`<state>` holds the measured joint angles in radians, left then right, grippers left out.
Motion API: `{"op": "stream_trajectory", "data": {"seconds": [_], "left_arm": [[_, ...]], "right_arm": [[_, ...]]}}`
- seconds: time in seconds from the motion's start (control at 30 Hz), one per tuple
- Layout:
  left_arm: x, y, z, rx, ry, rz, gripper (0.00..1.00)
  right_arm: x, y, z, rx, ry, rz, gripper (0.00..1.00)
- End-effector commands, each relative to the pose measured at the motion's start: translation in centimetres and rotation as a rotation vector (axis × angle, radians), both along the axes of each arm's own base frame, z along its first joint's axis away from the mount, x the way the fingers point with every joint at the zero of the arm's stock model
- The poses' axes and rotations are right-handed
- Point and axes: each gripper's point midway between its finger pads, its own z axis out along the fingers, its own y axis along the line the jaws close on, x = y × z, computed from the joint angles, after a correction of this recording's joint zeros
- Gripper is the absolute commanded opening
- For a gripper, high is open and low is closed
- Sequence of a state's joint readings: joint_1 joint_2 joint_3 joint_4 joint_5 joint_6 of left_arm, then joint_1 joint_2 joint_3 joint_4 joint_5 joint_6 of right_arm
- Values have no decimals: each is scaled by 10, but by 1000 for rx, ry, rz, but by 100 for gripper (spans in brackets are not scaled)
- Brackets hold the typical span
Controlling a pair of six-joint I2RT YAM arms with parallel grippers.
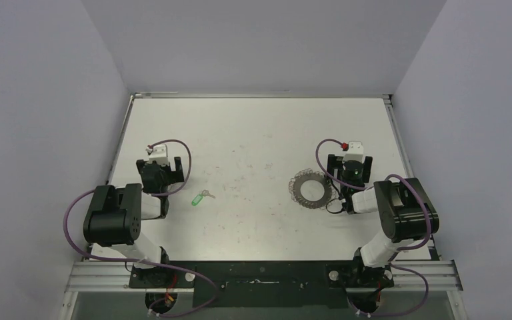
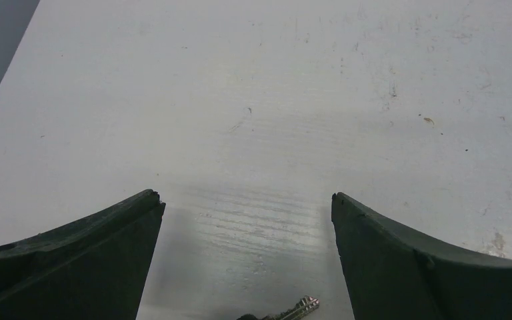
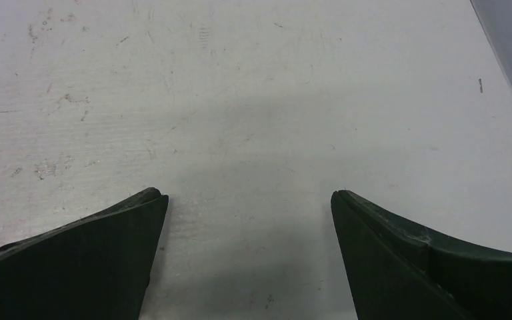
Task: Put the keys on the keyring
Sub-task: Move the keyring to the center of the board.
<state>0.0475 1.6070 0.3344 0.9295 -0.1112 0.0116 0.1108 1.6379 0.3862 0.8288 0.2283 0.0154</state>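
The keys (image 1: 201, 197) lie in a small bunch on the white table (image 1: 253, 133), a green head and silver metal showing. My left gripper (image 1: 160, 177) hovers just to their left, open and holding nothing. The left wrist view has only a silver key tip (image 2: 301, 308) at the bottom edge, between the wide-apart fingers of the left gripper (image 2: 247, 200). The keyring (image 1: 309, 188), a lacy silver hoop, lies flat right of centre. My right gripper (image 1: 350, 179) stands just right of it, open and empty; in its own view the right gripper (image 3: 248, 197) frames bare table, with the keyring out of view.
Grey walls enclose the table on the left (image 1: 47, 133), back and right (image 1: 467, 133). The table's right edge (image 3: 507, 80) shows in the right wrist view. Purple cables (image 1: 73, 220) loop beside both arms. The black base rail (image 1: 260, 275) runs along the near edge.
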Motion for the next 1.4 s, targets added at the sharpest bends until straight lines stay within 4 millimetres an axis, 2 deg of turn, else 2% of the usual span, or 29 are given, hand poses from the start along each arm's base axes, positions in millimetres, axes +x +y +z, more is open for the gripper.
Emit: {"op": "stream_trajectory", "data": {"seconds": [0.0,0.23,0.3,0.4,0.43,0.47,0.53,0.63,0.7,0.77,0.83,0.87,0.93,1.0,1.07,1.2,1.3,1.37], "left_arm": [[13,0,15,-8,-55,-6,97],[12,2,16,-4,-57,3,97],[9,6,23,5,-74,27,97],[1,0,52,-10,-69,23,97],[2,-3,71,-57,-67,34,97],[-2,-7,90,-95,-66,34,97],[-15,-18,110,-166,-21,16,97],[-38,-34,122,-278,5,-4,97],[-46,-33,128,-325,-22,32,97],[-56,-28,129,-364,-4,96,97],[-59,-33,127,-425,10,107,97],[-58,-41,125,-469,22,86,97],[-57,-56,120,-531,62,29,97],[-57,-70,110,-600,124,-5,97],[-58,-83,98,-671,190,-35,97],[-66,-102,75,-768,328,-53,97],[-70,-128,64,-842,344,-111,97],[-73,-143,55,-849,367,-98,97]], "right_arm": [[17,1,26,21,-100,-6,100],[17,1,26,22,-98,-4,100],[17,1,25,22,-97,-5,100],[16,-3,27,16,-106,-23,100],[15,-7,31,13,-112,-57,100],[14,-12,37,18,-119,-93,100],[10,-13,53,38,-98,-120,100],[4,-11,77,133,-66,-161,100],[4,1,88,200,-75,-119,100],[1,8,100,240,-53,-97,100],[-5,3,107,292,-34,-174,100],[-16,-4,103,310,9,-239,100],[-32,-18,110,373,45,-395,100],[-38,-19,114,449,92,-397,100],[-40,-10,115,573,120,-327,100],[-51,30,111,691,162,-137,100],[-59,52,96,696,249,-66,100],[-63,78,84,658,322,23,100]]}}
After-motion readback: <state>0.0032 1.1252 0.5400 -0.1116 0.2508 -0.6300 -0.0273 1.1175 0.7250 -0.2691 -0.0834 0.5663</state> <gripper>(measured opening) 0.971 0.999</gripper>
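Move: The green-tagged key lies about 11 cm back and 12 cm right of the left gripper, some 4 cm lower; the black-tagged key is about 8 cm back, straight under that gripper's line and equally low. From the right gripper, the keyring disc lies about 8 cm back and 11 cm left, some 3 cm lower, with a loose-looking key at its far right edge, roughly 4 cm back and 6 cm left of the gripper. Lift the left gripper steeply off its rest, then bring it back, right and down towards the green-tagged key, rolling its right side up some 40 degrees and tipping the fingers down. Raise the right gripper about 12 cm, then draw it back some 5 cm, rolling its left side up and tipping the fingers down until they face the keyring. Keep both open, touching nothing. ##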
